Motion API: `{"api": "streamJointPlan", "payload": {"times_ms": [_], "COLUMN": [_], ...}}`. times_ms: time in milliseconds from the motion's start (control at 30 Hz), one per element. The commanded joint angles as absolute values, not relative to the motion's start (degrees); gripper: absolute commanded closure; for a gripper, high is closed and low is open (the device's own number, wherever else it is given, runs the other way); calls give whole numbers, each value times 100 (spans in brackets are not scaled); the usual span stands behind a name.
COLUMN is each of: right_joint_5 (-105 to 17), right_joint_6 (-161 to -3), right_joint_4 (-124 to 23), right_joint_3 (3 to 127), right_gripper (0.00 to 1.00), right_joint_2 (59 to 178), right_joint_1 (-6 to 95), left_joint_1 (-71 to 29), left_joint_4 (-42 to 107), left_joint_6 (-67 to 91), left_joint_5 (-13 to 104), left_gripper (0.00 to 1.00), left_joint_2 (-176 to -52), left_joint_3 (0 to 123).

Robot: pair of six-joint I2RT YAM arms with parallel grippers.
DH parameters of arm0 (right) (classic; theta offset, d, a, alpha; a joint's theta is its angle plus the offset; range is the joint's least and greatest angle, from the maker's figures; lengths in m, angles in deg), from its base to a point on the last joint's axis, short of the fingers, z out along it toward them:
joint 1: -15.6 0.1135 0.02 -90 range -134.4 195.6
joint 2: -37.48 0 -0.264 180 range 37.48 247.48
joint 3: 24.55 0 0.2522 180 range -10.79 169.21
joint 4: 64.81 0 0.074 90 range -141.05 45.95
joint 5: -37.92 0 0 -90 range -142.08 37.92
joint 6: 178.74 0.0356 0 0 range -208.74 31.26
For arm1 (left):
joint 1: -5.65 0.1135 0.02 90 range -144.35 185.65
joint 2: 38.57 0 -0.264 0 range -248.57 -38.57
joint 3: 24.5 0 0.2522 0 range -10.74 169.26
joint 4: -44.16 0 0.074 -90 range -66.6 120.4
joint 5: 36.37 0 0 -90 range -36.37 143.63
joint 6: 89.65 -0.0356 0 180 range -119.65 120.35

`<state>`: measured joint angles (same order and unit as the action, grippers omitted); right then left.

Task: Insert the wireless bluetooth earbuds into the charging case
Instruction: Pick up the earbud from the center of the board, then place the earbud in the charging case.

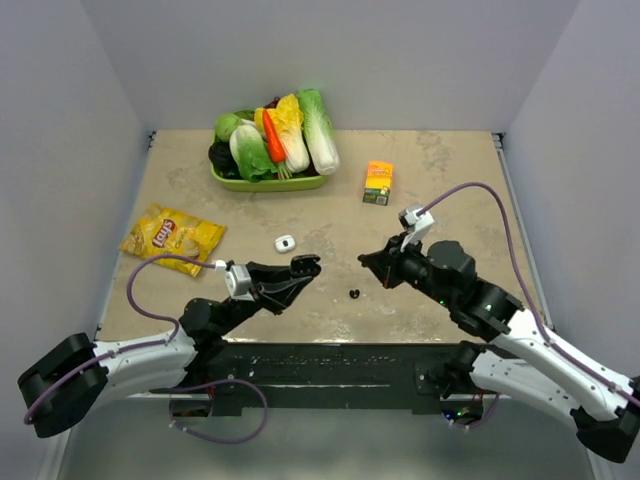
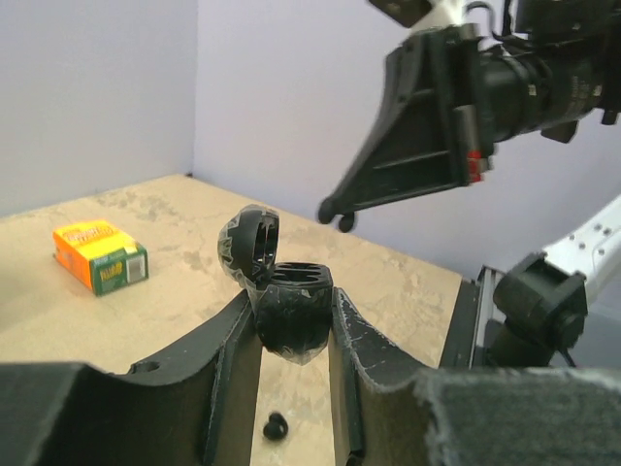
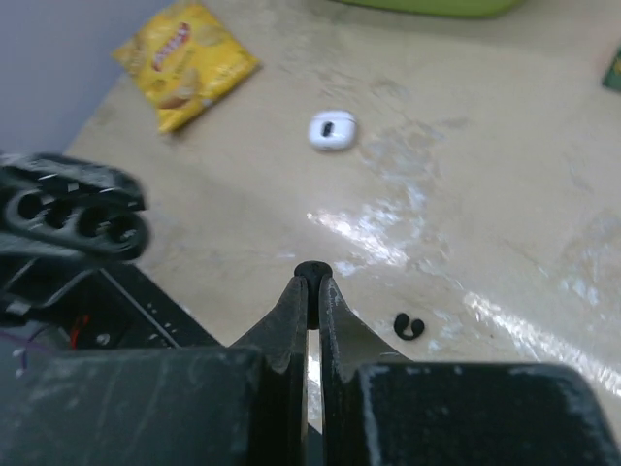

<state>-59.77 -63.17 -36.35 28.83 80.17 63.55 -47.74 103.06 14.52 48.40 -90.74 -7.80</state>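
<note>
My left gripper (image 1: 300, 270) is shut on the black charging case (image 2: 291, 325) and holds it above the table, lid (image 2: 250, 238) swung open and sockets facing up. My right gripper (image 3: 312, 288) is shut on one black earbud (image 3: 312, 271), pinched at the very fingertips. It hangs in the air a short way right of the case (image 1: 307, 264). In the left wrist view that gripper (image 2: 337, 214) hovers above and beyond the case. A second black earbud (image 1: 353, 293) lies on the table between the arms (image 3: 409, 326). A small white piece (image 1: 285, 242) lies farther back.
A green tray (image 1: 300, 184) of vegetables stands at the back. A yellow chips bag (image 1: 172, 236) lies at the left. A small orange box (image 1: 378, 182) stands at the back right. Walls close the table on three sides.
</note>
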Motion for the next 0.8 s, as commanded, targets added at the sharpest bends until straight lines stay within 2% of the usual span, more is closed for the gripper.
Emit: {"api": "streamJointPlan", "payload": {"times_ms": [0, 200, 400, 767], "right_joint_5": [-4700, -4040, -3242, -2202], "right_joint_6": [-7440, -8292, -8654, -8733], "right_joint_4": [-2726, -1925, -1896, -1932], "right_joint_3": [3726, 4684, 5046, 5197], "right_gripper": [100, 100, 100, 100], "right_joint_2": [7703, 7290, 7517, 8045], "right_joint_1": [6420, 6421, 6438, 6570], "left_joint_1": [-4114, -3444, -3434, -3425], "left_joint_4": [11171, 11891, 12670, 13452], "left_joint_6": [2318, 3260, 4112, 5184], "left_joint_5": [3779, 2026, 839, 170], "left_gripper": [100, 100, 100, 100], "left_joint_2": [-9051, -9403, -10211, -11098], "left_joint_3": [-108, 200, 745, 1290]}}
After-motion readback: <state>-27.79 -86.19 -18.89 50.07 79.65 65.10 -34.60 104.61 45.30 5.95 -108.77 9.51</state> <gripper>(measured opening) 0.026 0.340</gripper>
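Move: The charging case, black and open in the left hand's fingers, is about 12 cm to the left of the right hand, some 2 cm nearer the base and about level in height. The other earbud lies on the table about 4 cm ahead of the right hand, 2 cm left and 20 cm below; the white case is some 16 cm ahead, 18 cm left and as low. From the left hand, the earbud in the right fingers is about 12 cm right and 2 cm ahead. Still pinching the earbud, the right hand swings back about 10 cm while rising some 12 cm, then sinks a little and edges left towards the case, turning nearly 40 degrees counter-clockwise with its fingertips lifting. The left hand keeps hold of the case, first rises, then comes down, right and back to meet it, turning some 35 degrees clockwise and tipping down. ##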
